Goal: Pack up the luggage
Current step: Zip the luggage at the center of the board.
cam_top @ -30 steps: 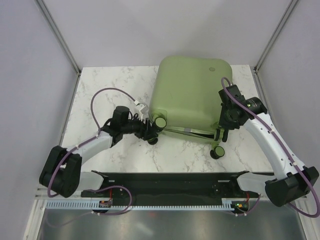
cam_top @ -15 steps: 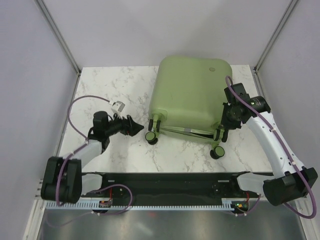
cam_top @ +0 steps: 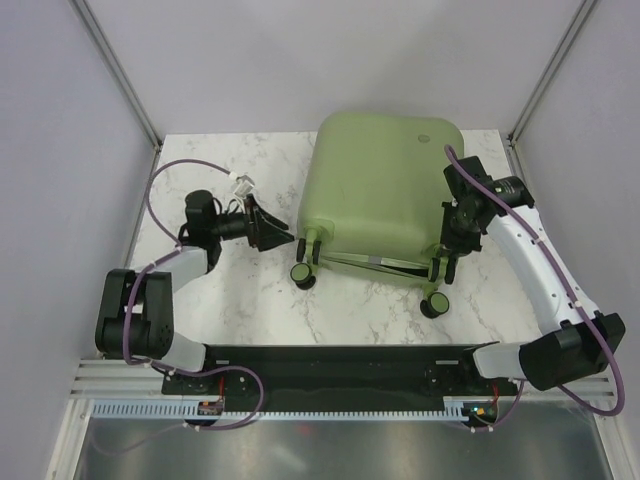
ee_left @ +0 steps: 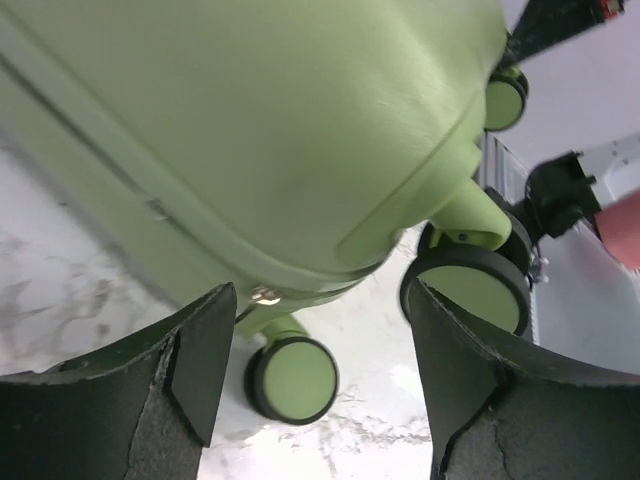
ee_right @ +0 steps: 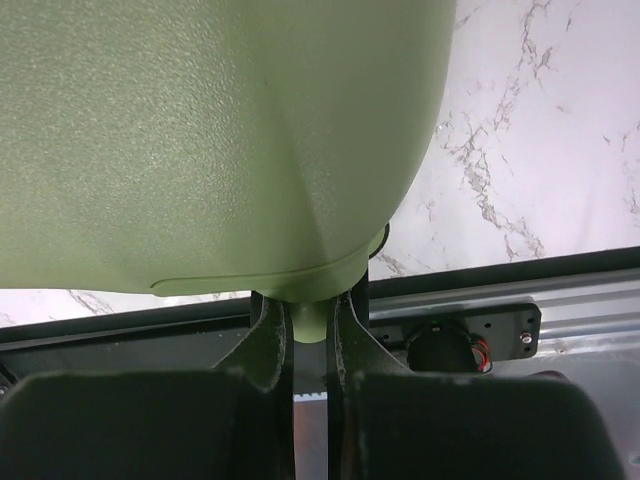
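The luggage point(cam_top: 380, 185), a pale sage-green hard shell, lies flat at the back right of the marble table with its wheels toward me. My left gripper point(cam_top: 284, 241) stands open just left of its near-left corner, apart from the shell. In the left wrist view, the open left gripper point(ee_left: 320, 300) frames one caster wheel point(ee_left: 292, 378), and a second wheel point(ee_left: 468, 290) sits by the right finger. My right gripper point(cam_top: 447, 250) is at the near-right corner. In the right wrist view, the right gripper point(ee_right: 310, 320) is shut on the green wheel stem point(ee_right: 312, 330) under the shell point(ee_right: 200, 140).
A black rail point(cam_top: 330, 362) runs along the table's near edge between the arm bases. Grey walls and metal frame posts point(cam_top: 115, 70) close in the left, back and right sides. A purple cable point(cam_top: 165, 180) loops above the left arm.
My left gripper let go of the near-left wheel, drew back to the left, then swung up toward the luggage's left corner. The right gripper kept its hold and barely shifted.
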You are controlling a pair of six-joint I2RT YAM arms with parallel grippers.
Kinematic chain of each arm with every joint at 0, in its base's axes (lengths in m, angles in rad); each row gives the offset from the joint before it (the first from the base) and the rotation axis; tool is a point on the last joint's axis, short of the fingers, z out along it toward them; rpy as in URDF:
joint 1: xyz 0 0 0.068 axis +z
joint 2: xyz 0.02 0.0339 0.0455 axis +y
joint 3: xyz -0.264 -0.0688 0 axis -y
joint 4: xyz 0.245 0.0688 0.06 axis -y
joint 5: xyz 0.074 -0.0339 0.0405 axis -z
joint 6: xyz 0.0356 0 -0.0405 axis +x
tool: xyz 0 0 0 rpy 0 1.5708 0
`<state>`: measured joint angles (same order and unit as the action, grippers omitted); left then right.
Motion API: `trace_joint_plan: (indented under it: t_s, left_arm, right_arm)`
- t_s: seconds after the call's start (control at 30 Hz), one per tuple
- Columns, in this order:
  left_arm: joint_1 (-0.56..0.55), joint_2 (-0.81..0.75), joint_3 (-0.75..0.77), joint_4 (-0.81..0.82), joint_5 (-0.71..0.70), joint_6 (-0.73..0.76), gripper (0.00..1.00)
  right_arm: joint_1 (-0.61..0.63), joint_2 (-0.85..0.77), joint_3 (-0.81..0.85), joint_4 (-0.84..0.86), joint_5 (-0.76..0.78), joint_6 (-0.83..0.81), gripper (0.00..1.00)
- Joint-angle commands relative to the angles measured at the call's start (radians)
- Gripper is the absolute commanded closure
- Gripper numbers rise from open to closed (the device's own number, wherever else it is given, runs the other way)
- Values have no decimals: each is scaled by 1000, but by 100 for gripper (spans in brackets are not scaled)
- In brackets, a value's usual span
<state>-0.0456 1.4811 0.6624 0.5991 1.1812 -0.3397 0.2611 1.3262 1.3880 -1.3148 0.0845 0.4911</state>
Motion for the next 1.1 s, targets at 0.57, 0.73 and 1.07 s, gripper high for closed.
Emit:
trace_joint_plan:
  t_s: [0.57,0.73,1.07]
  left_arm:
    - [-120,98,-40,212,-221,-56,0]
    - [-120,-13,-103,125,-383,-2,0]
    - [-129,-127,-162,142,-506,43,0]
  right_arm:
    - [-56,10,-15,65,26,9,100]
    - [-121,28,-14,45,72,-34,100]
    - [-257,131,63,86,67,-117,100]
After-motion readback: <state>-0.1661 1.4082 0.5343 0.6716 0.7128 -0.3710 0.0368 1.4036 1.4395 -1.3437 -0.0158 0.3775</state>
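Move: The zip pull at the suitcase's left front corner lies some 7 cm to the right of the left hand, about 4 cm back and 6 cm below. The lid's left wheel stands about 7 cm right and 3 cm back, near hand height; the base's left wheel some 6 cm right, 10 cm back and 12 cm below. The right hand has the lid's right wheel in its fingers, with the zip pull roughly 32 cm to its left and 4 cm ahead, lower down. The lid's right wheel, still held in the shut fingers, is drawn to the right about 4 cm and slightly forward by the right hand, mostly late on. By the zip corner, the left hand first reaches right and a little back, then goes forward and down while opening its fingers fully, and last eases left and up, turning some 20 degrees counter-clockwise without taking the pull. ##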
